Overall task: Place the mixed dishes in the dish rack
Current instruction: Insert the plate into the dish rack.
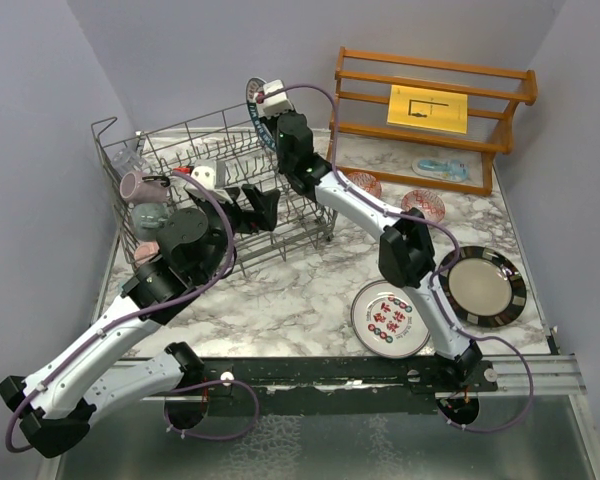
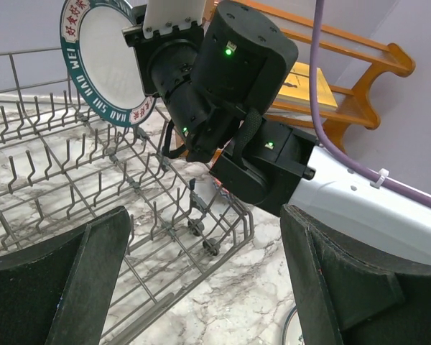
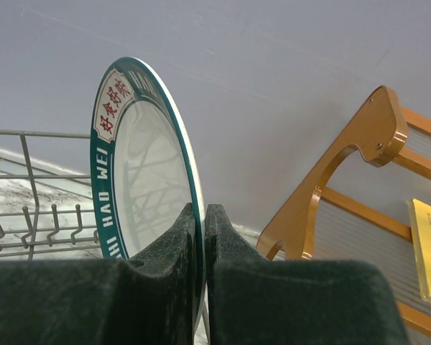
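Note:
My right gripper [image 3: 200, 230] is shut on the rim of the blue-rimmed lettered plate [image 3: 144, 180], holding it upright on edge above the far right corner of the dish rack [image 1: 195, 150]. From above, the plate [image 1: 251, 93] shows just left of the gripper [image 1: 261, 103]. My left gripper [image 2: 208, 287] stands open and empty over the rack's near right side [image 2: 72, 165], facing the plate [image 2: 104, 65]. In the rack's left end are a mauve mug [image 1: 137, 186], a grey mug [image 1: 150, 217], a pink mug [image 1: 145, 250] and a clear glass [image 1: 125, 155].
On the marble table lie two small red-patterned bowls [image 1: 363, 183] [image 1: 423, 205], a dark-rimmed beige plate [image 1: 483, 287] and a white plate with red characters [image 1: 390, 318]. A wooden slatted shelf [image 1: 430, 115] with a yellow card stands at the back right, a light-blue item [image 1: 440, 168] on its base.

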`<action>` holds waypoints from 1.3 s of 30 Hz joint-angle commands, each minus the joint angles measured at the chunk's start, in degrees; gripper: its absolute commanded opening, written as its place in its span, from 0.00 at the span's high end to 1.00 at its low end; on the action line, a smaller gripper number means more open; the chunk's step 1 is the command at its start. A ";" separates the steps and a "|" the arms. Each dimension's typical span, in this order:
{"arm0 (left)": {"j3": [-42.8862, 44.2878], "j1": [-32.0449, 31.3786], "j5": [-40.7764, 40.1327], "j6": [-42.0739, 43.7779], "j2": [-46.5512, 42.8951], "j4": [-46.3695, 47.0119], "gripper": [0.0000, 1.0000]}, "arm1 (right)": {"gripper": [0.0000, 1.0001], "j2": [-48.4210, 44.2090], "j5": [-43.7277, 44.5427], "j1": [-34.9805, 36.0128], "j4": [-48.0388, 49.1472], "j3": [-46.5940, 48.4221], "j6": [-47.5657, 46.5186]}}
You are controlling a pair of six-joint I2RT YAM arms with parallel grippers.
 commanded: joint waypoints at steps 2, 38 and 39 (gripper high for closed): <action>-0.71 0.36 -1.31 0.16 -1.18 0.74 0.13 | 0.99 0.66 3.57 1.09 8.14 -1.82 -3.67; -0.55 0.36 -0.04 -0.45 -0.32 1.15 0.13 | 0.89 8.18 8.08 5.16 10.01 -3.87 -3.89; -0.64 0.34 -0.07 -0.48 -0.40 1.19 0.13 | 0.84 8.26 7.99 5.12 9.81 -3.95 -3.65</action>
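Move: The right hand still pinches the green-rimmed plate upright by its near edge. The rack slot for it lies about 16 cm below, 5 cm ahead and 4 cm left. The wooden rack's left end is some 14 cm right and 3 cm ahead, 15 cm lower; the nearer red bowl is 20 cm right, 10 cm back, 27 cm lower. From the left hand, the slot is roughly 35 cm ahead, straight on, 24 cm lower. The right hand lowers the pinched plate about 6 cm, drifting 3 cm left, towards the dish rack's tines. ##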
